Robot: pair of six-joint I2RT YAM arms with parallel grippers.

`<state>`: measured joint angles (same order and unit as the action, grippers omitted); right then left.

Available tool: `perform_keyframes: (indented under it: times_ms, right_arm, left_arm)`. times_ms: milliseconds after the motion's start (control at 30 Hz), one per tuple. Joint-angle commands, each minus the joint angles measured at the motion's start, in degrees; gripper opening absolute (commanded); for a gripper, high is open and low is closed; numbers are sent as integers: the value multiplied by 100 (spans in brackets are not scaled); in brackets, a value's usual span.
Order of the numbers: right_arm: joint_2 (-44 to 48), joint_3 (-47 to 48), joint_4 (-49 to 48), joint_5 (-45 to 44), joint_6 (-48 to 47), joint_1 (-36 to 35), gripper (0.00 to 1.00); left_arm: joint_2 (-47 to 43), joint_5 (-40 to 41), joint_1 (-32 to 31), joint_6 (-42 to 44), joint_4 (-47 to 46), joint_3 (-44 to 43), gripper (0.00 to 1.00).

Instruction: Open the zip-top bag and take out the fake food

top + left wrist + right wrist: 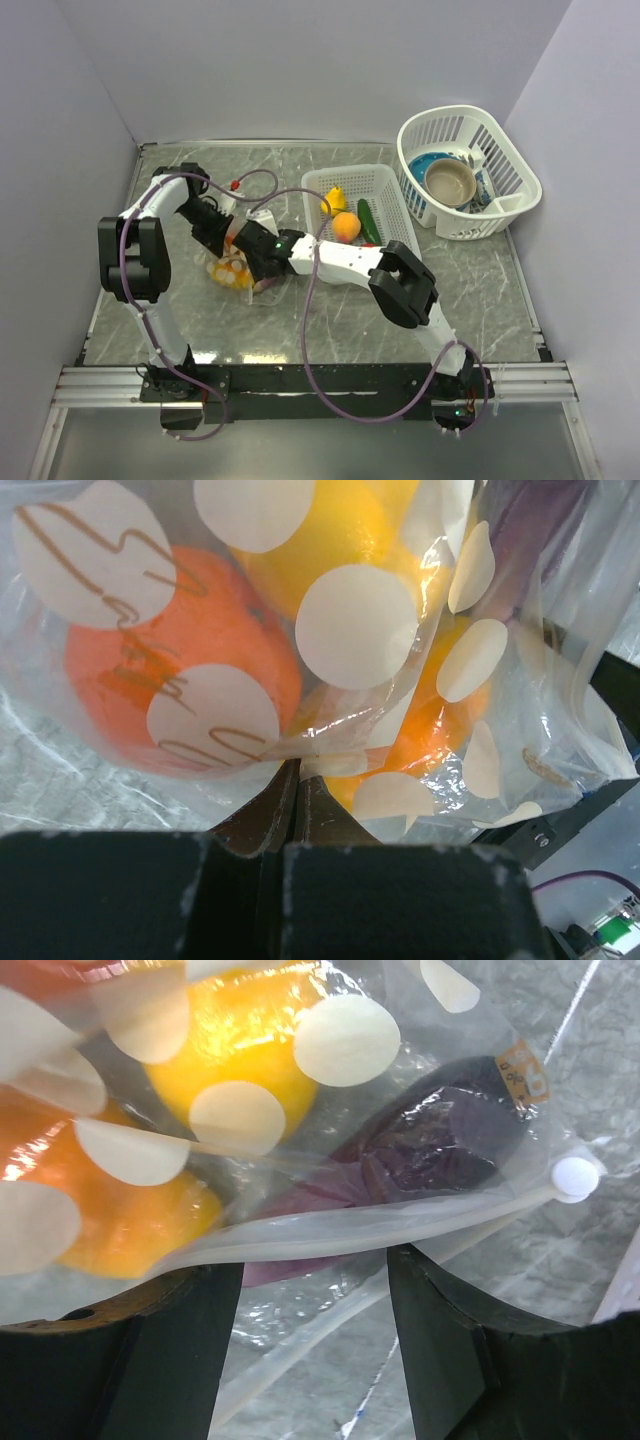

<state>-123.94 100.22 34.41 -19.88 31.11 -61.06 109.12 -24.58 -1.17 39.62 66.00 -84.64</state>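
Note:
The polka-dot zip-top bag (234,271) lies left of centre, holding orange (170,660), yellow (240,1040) and purple (440,1140) fake food. My left gripper (226,240) is shut on a fold of the bag's plastic, seen up close in the left wrist view (298,767). My right gripper (262,262) is open at the bag's zip edge. In the right wrist view (313,1290), the white zip strip (330,1228) runs across its two fingertips, and a second strip hangs apart below it. A yellow pear (333,199), an orange fruit (346,227) and a green cucumber (367,220) lie in the rectangular basket (385,186).
A round white lattice basket (505,150) at the back right holds a bowl (450,181) and dishes. Purple cables loop over the table around both arms. Grey walls close the left, back and right sides.

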Motion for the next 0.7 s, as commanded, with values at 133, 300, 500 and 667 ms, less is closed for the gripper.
perform_keyframes:
  times_ms: [133,300,500,667]
  right_arm:
    - [-357,647,355,-95,272,76,68]
    - [-1000,1192,996,-323,343,103,68]
    - [-843,430,726,-420,326,147,65]
    - [-421,-64,287,-376,159,164,29]
  left_arm:
    - [-304,-126,-15,116,62,44,1]
    - [-339,-118,-24,134,115,-9,1]
    - [-330,-117,-15,134,124,0,1]
    - [-286,-100,-15,117,107,0,1]
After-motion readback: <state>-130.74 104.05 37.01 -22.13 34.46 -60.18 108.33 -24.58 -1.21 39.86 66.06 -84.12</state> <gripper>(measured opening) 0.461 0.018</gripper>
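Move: Ahead of the right hand's open fingers, the eggplant in the bag has its middle about 4 cm ahead, 1 cm to the right and 4 cm below, its stem end reaching back between them. The yellow fruit lies some 6 cm left and 3 cm ahead of this hand, the orange fruit about 8 cm left and 1 cm back, both roughly 4 cm below. From the left hand, the eggplant lies about 12 cm right, 3 cm back and 5 cm below. Reaching down into the bag's open mouth, under its upper lip, the right hand sinks about 4 cm after creeping a centimetre or so forward. At the bottom its wide-open fingers close partway, one on each side of the eggplant near its stem end, and begin to pinch it. The left hand stays in place, shut on the bag film. ##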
